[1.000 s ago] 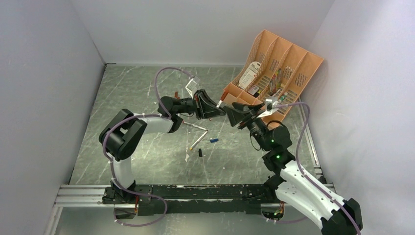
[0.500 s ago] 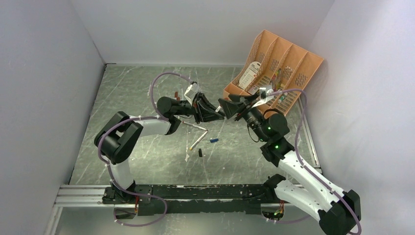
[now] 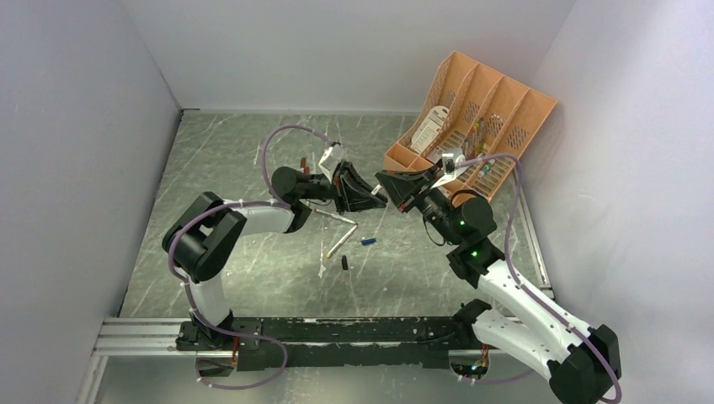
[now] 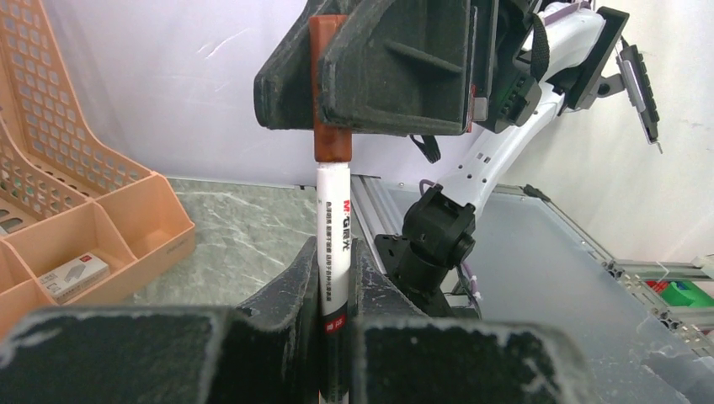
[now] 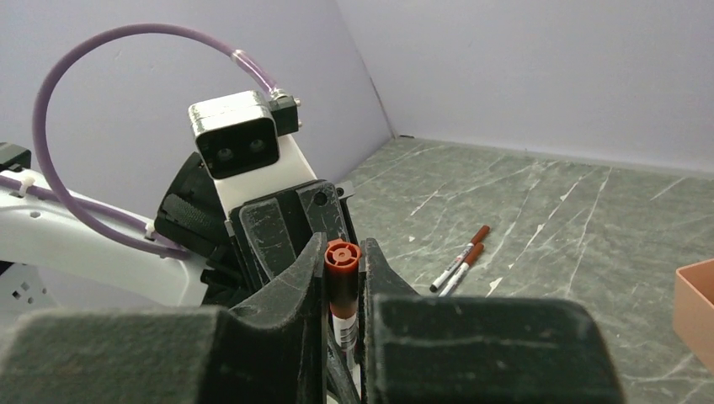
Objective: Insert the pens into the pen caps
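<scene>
My left gripper (image 4: 334, 252) is shut on the barrel of a white pen (image 4: 333, 210), which stands upright between its fingers. A red-brown pen cap (image 4: 329, 143) sits on the pen's top end, and my right gripper (image 5: 343, 252) is shut on that cap (image 5: 342, 268). In the top view the two grippers (image 3: 364, 195) (image 3: 390, 187) meet tip to tip above the table. Two more pens (image 3: 338, 242) lie on the floor below them, with a blue cap (image 3: 368, 241) and a dark cap (image 3: 344, 263) nearby.
The orange slotted organizer tray (image 3: 497, 105) leans at the back right, close behind my right gripper. Two red-capped pens (image 5: 461, 257) lie side by side on the marble-patterned table. White walls enclose the left, back and right sides.
My right gripper moved left to the left gripper's pen and went from open to shut on the red-brown cap. The left gripper kept its hold and barely moved.
</scene>
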You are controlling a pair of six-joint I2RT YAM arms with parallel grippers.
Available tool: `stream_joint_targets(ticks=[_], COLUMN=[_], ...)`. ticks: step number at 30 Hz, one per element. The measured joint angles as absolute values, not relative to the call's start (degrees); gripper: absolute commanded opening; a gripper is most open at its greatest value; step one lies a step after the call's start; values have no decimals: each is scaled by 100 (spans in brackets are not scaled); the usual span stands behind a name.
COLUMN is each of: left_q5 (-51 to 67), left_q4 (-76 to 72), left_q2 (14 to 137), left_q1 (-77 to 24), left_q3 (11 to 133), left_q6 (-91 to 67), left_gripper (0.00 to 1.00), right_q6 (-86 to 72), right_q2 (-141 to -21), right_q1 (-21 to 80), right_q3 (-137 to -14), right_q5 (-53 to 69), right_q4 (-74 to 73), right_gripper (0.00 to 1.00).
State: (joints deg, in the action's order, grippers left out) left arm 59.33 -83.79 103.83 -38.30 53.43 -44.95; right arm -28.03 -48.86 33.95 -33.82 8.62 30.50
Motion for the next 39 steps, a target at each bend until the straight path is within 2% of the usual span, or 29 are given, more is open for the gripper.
stream_joint_targets(ticks=[5, 11, 21, 27, 28, 32, 34, 39], left_q5=[6064, 6600, 7575, 7699, 7697, 7542, 7116, 5966], left_q4=[-8331, -8099, -7793, -7756, -7754, -7824, -8053, -8543], left_q2=[10471, 10803, 11413, 11574, 11574, 11474, 11375, 11019], left_q1=[-3835, -3835, -3730, -3721, -3721, -3721, -3677, -3365], left_q3=[5518, 6326, 7439, 7644, 7644, 7244, 6838, 5391], left_q6=[-4637, -4899, -5277, -5463, -5465, -5443, -5474, -5393], left_gripper=[7, 7, 7, 7, 7, 7, 7, 7], right_q6=[-2893, -3076, -3181, -3299, -3319, -3345, -3358, -3271], right_q2=[-4849, -4899, -5384, -5769, -5765, -5446, -5146, -4471], right_q1=[3367, 3242, 3299, 3312, 3312, 3376, 3516, 3607], right_q3=[-3216, -2928, -2386, -2239, -2224, -2204, -2237, -2403], right_q5=[897, 753, 176, -69, -73, -119, 21, -62], right_q4=[3229, 3916, 5347, 6064, 6093, 5629, 4805, 2917], right_gripper=[0, 0, 0, 0, 2, 31, 36, 40])
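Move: The red-brown cap sits between the right fingers, already on the end of the pen that the left hand holds; the pen's middle lies about 4 cm back of the right hand and 6 cm below. From the left hand the cap is some 4 cm ahead, 1 cm right and 5 cm up. On the table some 25 cm below the left hand, the blue cap lies about 9 cm back and 1 cm left, the yellow-tipped pen 9 cm back and 8 cm left. The right hand presses the cap onto the left-held pen, opens and drops about 6 cm; left sinks too. ##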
